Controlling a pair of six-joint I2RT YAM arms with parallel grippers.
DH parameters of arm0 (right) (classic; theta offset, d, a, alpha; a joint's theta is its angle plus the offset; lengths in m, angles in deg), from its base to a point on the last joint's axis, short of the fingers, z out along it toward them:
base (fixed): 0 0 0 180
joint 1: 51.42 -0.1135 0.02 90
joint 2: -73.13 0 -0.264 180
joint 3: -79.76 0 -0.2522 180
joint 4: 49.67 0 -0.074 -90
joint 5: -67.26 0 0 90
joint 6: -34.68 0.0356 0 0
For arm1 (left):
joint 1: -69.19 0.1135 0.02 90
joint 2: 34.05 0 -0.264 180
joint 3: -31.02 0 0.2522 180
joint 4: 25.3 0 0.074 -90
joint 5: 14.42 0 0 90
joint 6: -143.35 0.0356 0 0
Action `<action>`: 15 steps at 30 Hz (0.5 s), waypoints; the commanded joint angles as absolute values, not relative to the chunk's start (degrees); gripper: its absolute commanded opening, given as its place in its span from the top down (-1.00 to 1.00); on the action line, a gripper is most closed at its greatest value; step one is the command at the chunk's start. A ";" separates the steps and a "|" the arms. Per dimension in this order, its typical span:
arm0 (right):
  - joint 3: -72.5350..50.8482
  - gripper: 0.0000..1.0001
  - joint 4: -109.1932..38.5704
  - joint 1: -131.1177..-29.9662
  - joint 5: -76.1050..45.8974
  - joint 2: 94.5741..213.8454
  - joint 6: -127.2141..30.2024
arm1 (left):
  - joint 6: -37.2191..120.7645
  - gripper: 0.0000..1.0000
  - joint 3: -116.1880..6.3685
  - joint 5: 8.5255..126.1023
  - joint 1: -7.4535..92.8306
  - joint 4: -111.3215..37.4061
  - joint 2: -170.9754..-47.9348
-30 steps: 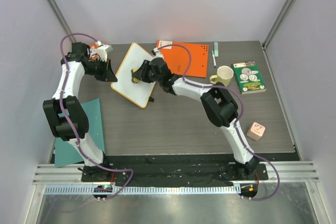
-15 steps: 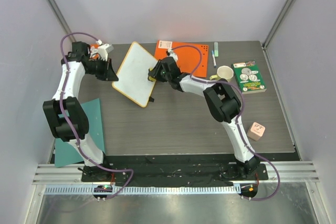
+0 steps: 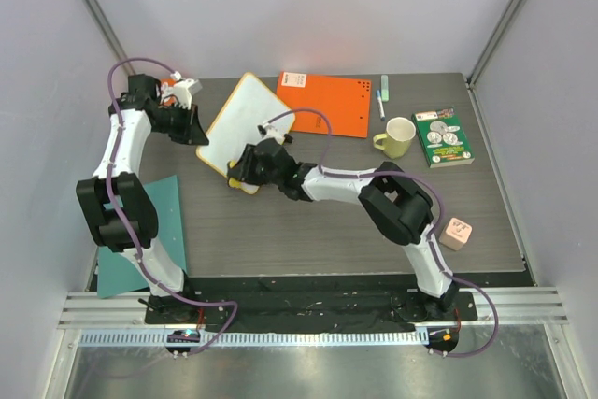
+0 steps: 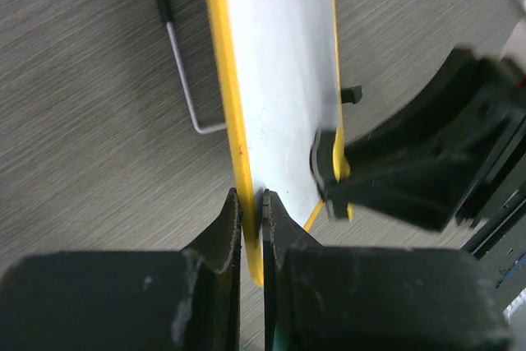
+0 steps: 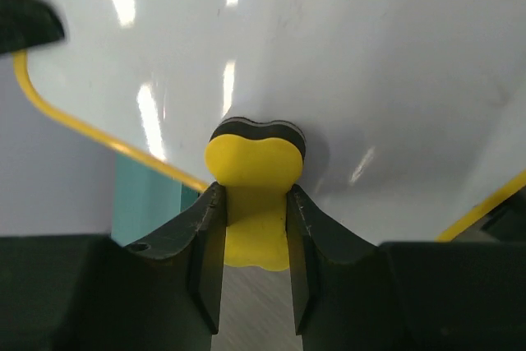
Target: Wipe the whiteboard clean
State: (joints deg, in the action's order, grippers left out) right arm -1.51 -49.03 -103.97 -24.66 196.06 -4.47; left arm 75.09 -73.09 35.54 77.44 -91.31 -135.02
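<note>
The whiteboard (image 3: 245,119), white with a yellow rim, stands tilted at the table's back left. My left gripper (image 3: 196,131) is shut on its left rim; in the left wrist view the jaws (image 4: 251,218) pinch the yellow edge of the whiteboard (image 4: 279,80). My right gripper (image 3: 241,173) is shut on a yellow eraser (image 3: 237,180) at the board's near lower corner. In the right wrist view the eraser (image 5: 255,166) presses its dark pad against the whiteboard (image 5: 370,55), held between the right gripper's (image 5: 255,211) fingers. The white face looks blank where it shows.
An orange sheet (image 3: 327,103) lies behind the board, with a pen (image 3: 382,95) beside it. A cream mug (image 3: 399,135) and a green book (image 3: 443,136) sit at the back right, a pink cube (image 3: 456,232) at the near right. A teal sheet (image 3: 154,231) lies at the near left.
My right gripper swept the eraser from the board's middle out to its right edge, then down to the near lower corner. The left gripper kept its hold on the rim.
</note>
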 commanded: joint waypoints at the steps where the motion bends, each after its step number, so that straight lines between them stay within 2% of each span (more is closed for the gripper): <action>1: -6.76 0.98 -42.67 -105.91 -19.22 196.98 -4.25 | 77.08 1.00 -74.85 26.18 74.46 -90.04 -132.40; 6: -11.93 0.98 -43.38 -101.08 -25.46 183.48 -6.54 | 76.20 1.00 -74.15 26.97 74.46 -88.72 -131.44; 9: -21.40 0.98 -45.83 -97.57 -28.02 173.55 -6.37 | 76.03 1.00 -74.50 27.59 74.46 -88.46 -131.26; 15: -31.53 0.98 -44.45 -92.73 -30.65 159.28 -8.82 | 75.76 1.00 -77.13 26.88 74.46 -89.95 -132.57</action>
State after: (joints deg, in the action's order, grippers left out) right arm -28.02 -43.59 -93.11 -27.06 167.87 -6.09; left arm 75.13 -73.89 29.05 74.84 -89.06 -133.31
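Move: The right gripper, already holding the yellow eraser against the whiteboard near its near-left edge, has the board's middle about 10 cm ahead, 3 cm to the right and a little below. The orange folder lies some 18 cm ahead, 24 cm right and 10 cm lower; the teal folder about 16 cm back, 24 cm left and 10 cm below. From the left gripper, which already pinches the board's left corner, the board's middle is roughly 12 cm right, 3 cm ahead and 6 cm down. Draw the right gripper back and down about 4 cm towards the whiteboard's near corner, then sweep it right, up and somewhat forward, lifting the eraser clear past the board's right edge and ending some 17 cm right of its start. Keep its grip. With the left gripper still pinching the corner, shift the board about 3 cm right and 3 cm up, turning slightly clockwise. ##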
